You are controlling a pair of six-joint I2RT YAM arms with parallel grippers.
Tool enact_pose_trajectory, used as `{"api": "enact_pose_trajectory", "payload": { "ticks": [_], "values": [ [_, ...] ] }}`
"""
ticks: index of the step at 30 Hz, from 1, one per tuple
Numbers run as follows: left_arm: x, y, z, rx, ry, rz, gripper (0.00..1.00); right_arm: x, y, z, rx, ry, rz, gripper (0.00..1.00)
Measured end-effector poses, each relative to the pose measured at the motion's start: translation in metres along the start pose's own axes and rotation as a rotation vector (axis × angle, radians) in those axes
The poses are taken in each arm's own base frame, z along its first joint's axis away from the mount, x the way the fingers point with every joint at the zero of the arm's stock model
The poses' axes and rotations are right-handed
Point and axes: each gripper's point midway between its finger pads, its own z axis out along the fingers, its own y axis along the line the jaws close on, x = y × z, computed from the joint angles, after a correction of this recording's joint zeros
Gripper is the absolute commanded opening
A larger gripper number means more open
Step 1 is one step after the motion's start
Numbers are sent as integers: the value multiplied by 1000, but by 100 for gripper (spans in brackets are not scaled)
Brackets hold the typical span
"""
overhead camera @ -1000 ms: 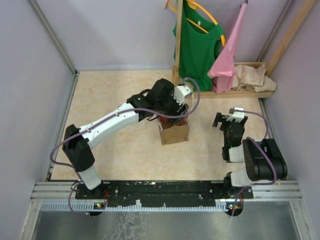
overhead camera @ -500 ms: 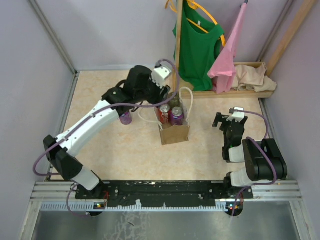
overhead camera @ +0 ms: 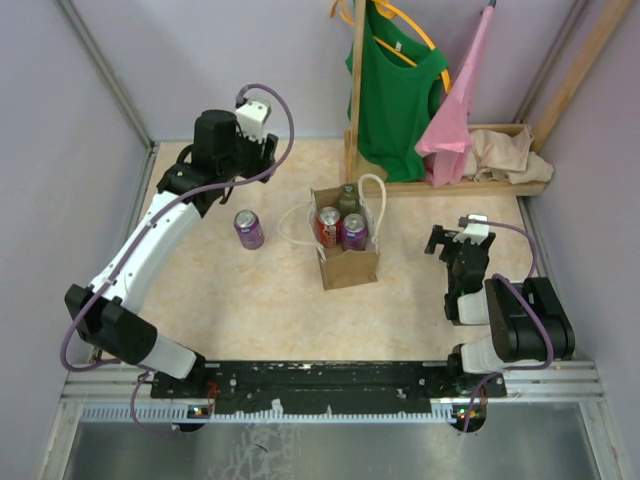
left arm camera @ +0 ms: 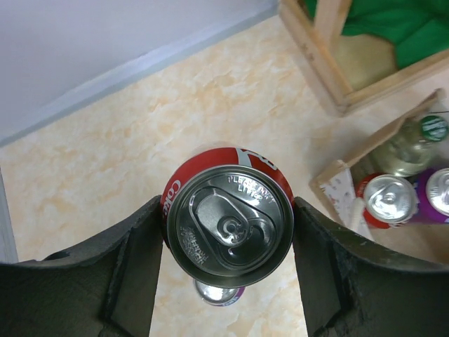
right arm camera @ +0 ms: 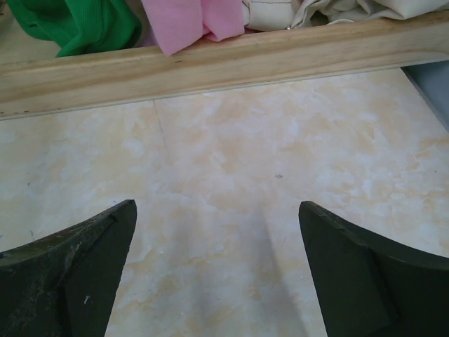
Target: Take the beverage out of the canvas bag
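The tan canvas bag (overhead camera: 350, 267) stands mid-table with its white rope handles splayed. Inside it are a red can (overhead camera: 327, 226), a purple can (overhead camera: 353, 231) and a green-capped bottle (overhead camera: 347, 197). My left gripper (overhead camera: 259, 156) is raised at the back left, away from the bag. In the left wrist view it (left arm camera: 226, 232) is shut on a red Coke can (left arm camera: 230, 225), held upright between both fingers. The bag's edge (left arm camera: 342, 191) shows at the right of that view. My right gripper (overhead camera: 455, 240) rests open and empty right of the bag, over bare tabletop (right arm camera: 217, 267).
A purple can (overhead camera: 248, 229) stands on the table left of the bag, just below the held can (left arm camera: 219, 291). A wooden rack (overhead camera: 470, 185) with green and pink garments and a beige cloth heap (overhead camera: 510, 155) fills the back right. Walls close in both sides.
My left arm has swung from above the bag's mouth to the back left, carrying the red Coke can. The purple can on the table has come into view. The right arm has not moved.
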Motion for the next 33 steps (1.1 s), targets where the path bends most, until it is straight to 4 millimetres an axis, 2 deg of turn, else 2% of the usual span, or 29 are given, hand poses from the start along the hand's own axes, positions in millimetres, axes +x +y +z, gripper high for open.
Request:
{"api": "enact_pose_trajectory", "payload": {
  "ticks": [5,8,18,26,33],
  "values": [
    [35,22,15,-40,83,-42,0,0,0,0,0,0,0,99],
    [52,23,26,-27,114,-66,0,0,0,0,0,0,0,99],
    [97,-16,58,144,178,-140,0,0,0,0,0,0,0,99],
    [125,-36,67,228,248,-170,0,0,0,0,0,0,0,99],
    [158,-53,68,277,331,-196,0,0,0,0,0,0,0,99]
  ]
}}
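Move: The red can is already in the left hand, over bare table. The spot it is brought down to is about 31 cm below, some 2 cm back and 2 cm right. The standing purple can is about 6 cm left and 2 cm back, the bag's middle about 17 cm right and 4 cm back; both are roughly 26 cm below. From the idle right hand, that spot is about 46 cm left, 3 cm ahead and 8 cm below. The red can, still gripped from above, is lowered about 18 cm by the left hand towards the gap between the purple can and the bag. It veers about 3 cm left at first, then about 5 cm back to the right as it sinks. The fingers tip some 25 degrees further downward and keep their hold throughout. ##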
